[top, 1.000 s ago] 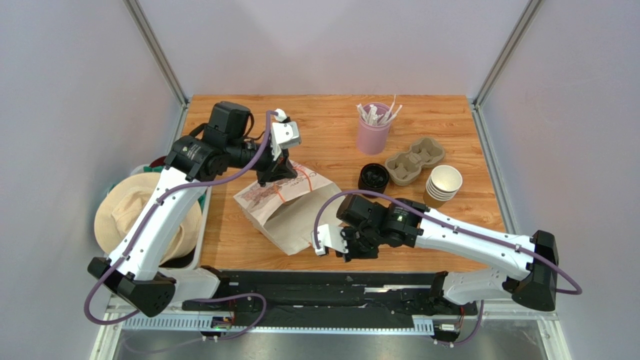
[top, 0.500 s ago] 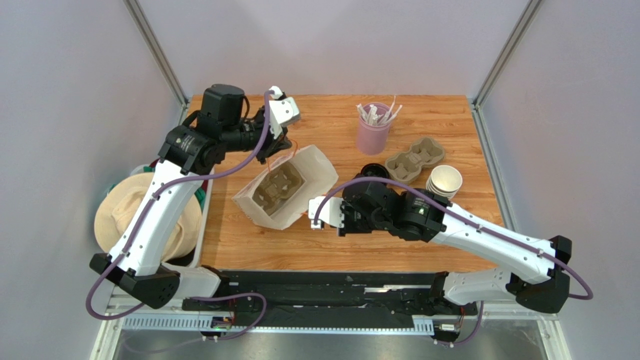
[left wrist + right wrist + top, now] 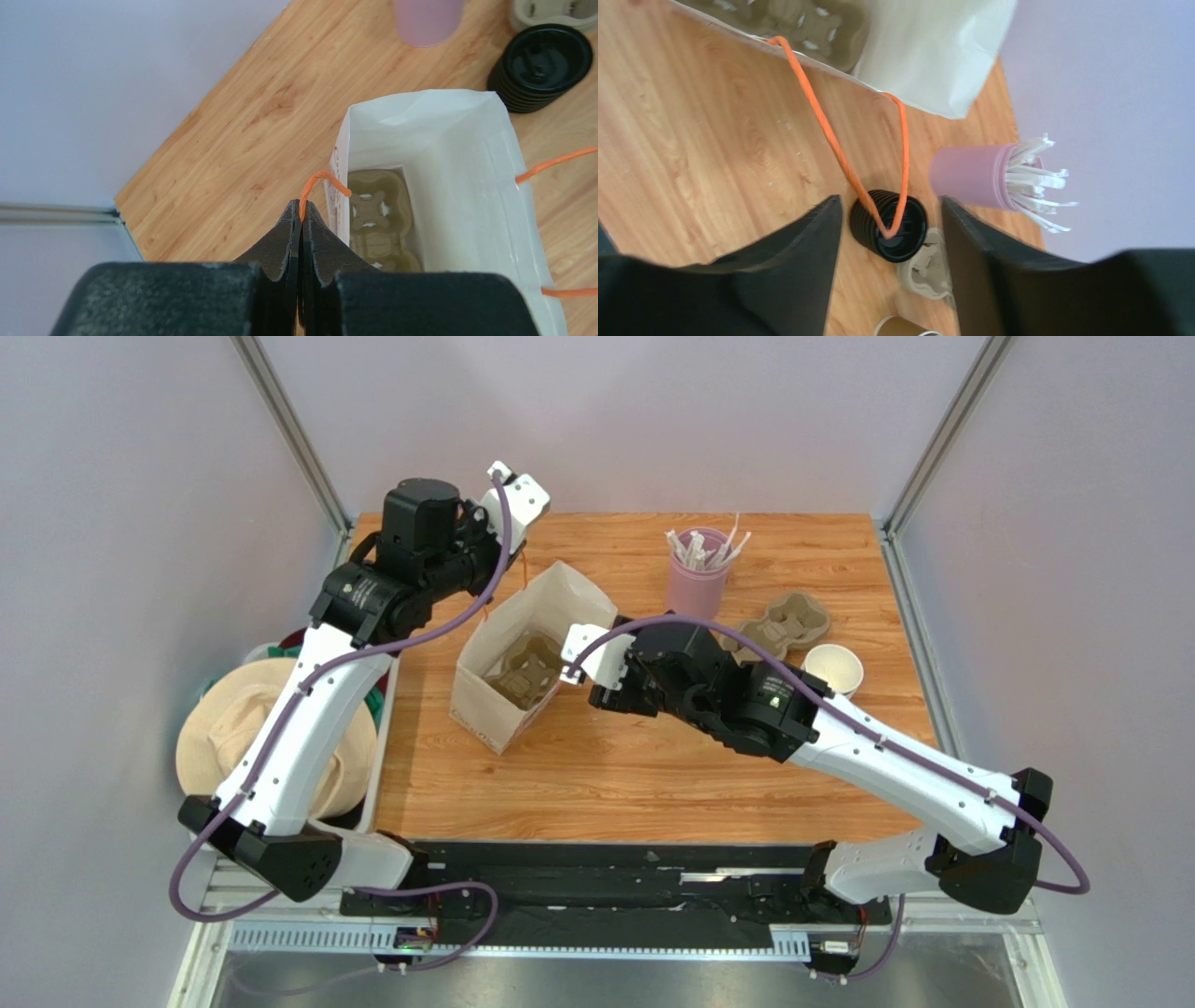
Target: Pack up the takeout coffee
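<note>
A white paper bag [image 3: 526,665] stands upright and open at the table's middle left, with a brown cardboard cup carrier [image 3: 375,220] at its bottom. My left gripper [image 3: 302,215] is shut on one orange bag handle [image 3: 324,180] and holds it up above the bag's rim. My right gripper [image 3: 891,203] is open beside the bag's right side. The other orange handle [image 3: 829,133] hangs loose in front of the gap between its fingers, untouched. The lidded kraft coffee cup is out of view in every frame.
A stack of black lids [image 3: 889,225] stands right of the bag. Beyond it are a pink cup of white sticks [image 3: 697,574], a spare cardboard carrier [image 3: 786,627] and nested brown cups [image 3: 832,669]. A straw hat in a white bin [image 3: 267,735] sits off the table's left edge.
The bag lay flat a second ago; my left gripper has raised its handle and the bag now stands open. My right arm has swung from the table's front up to the bag's right side.
</note>
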Action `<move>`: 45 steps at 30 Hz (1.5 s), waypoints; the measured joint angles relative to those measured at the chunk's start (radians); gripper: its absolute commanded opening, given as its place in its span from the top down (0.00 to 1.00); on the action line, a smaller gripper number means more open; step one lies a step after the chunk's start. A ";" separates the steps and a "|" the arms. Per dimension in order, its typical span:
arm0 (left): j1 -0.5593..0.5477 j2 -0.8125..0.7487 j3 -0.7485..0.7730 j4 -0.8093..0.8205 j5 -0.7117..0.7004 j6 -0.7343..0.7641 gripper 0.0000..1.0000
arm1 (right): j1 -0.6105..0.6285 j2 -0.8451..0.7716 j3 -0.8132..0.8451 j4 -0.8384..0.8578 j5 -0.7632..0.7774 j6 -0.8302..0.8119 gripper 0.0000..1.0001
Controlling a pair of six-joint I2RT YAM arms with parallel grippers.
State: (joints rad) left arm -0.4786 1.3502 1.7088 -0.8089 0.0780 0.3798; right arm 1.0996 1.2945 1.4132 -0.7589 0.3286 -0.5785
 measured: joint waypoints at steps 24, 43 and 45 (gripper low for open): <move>0.132 0.173 0.112 0.055 -0.328 -0.142 1.00 | -0.351 -0.039 0.211 0.087 0.024 0.129 0.25; 0.209 0.224 0.130 0.061 -0.274 -0.165 0.05 | -0.378 -0.061 0.138 0.099 -0.023 0.167 0.24; 0.209 0.206 0.130 0.062 -0.242 -0.164 0.05 | -0.381 -0.060 0.126 0.101 -0.026 0.167 0.24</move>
State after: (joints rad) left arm -0.2695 1.5562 1.8385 -0.7467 -0.1638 0.2157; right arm 0.7181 1.2346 1.5387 -0.6575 0.3031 -0.4114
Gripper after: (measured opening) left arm 0.927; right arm 0.757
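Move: Under the left hand, which has the bag's left orange handle pinched, the bag's middle lies about 6 cm back, 2 cm right and 16 cm down. The right handle hangs between the right hand's half-open fingers; from that hand the bag is 6 cm ahead, 6 cm left, 8 cm lower. The pink straw cup is some 20 cm ahead and 15 cm right of the right hand, the black lids 8 cm ahead and 15 cm right, both well below. Drawing the bag along by its handle, the left hand goes about 10 cm forward and 10 cm left, turning some 30 degrees counter-clockwise, then opens wide, lets go and eases back slightly. The right hand comes free of its handle, opens further, rises about 11 cm while swinging right and forward away from the bag towards the straw-cup side, turning clockwise, then sinks about 3 cm. ##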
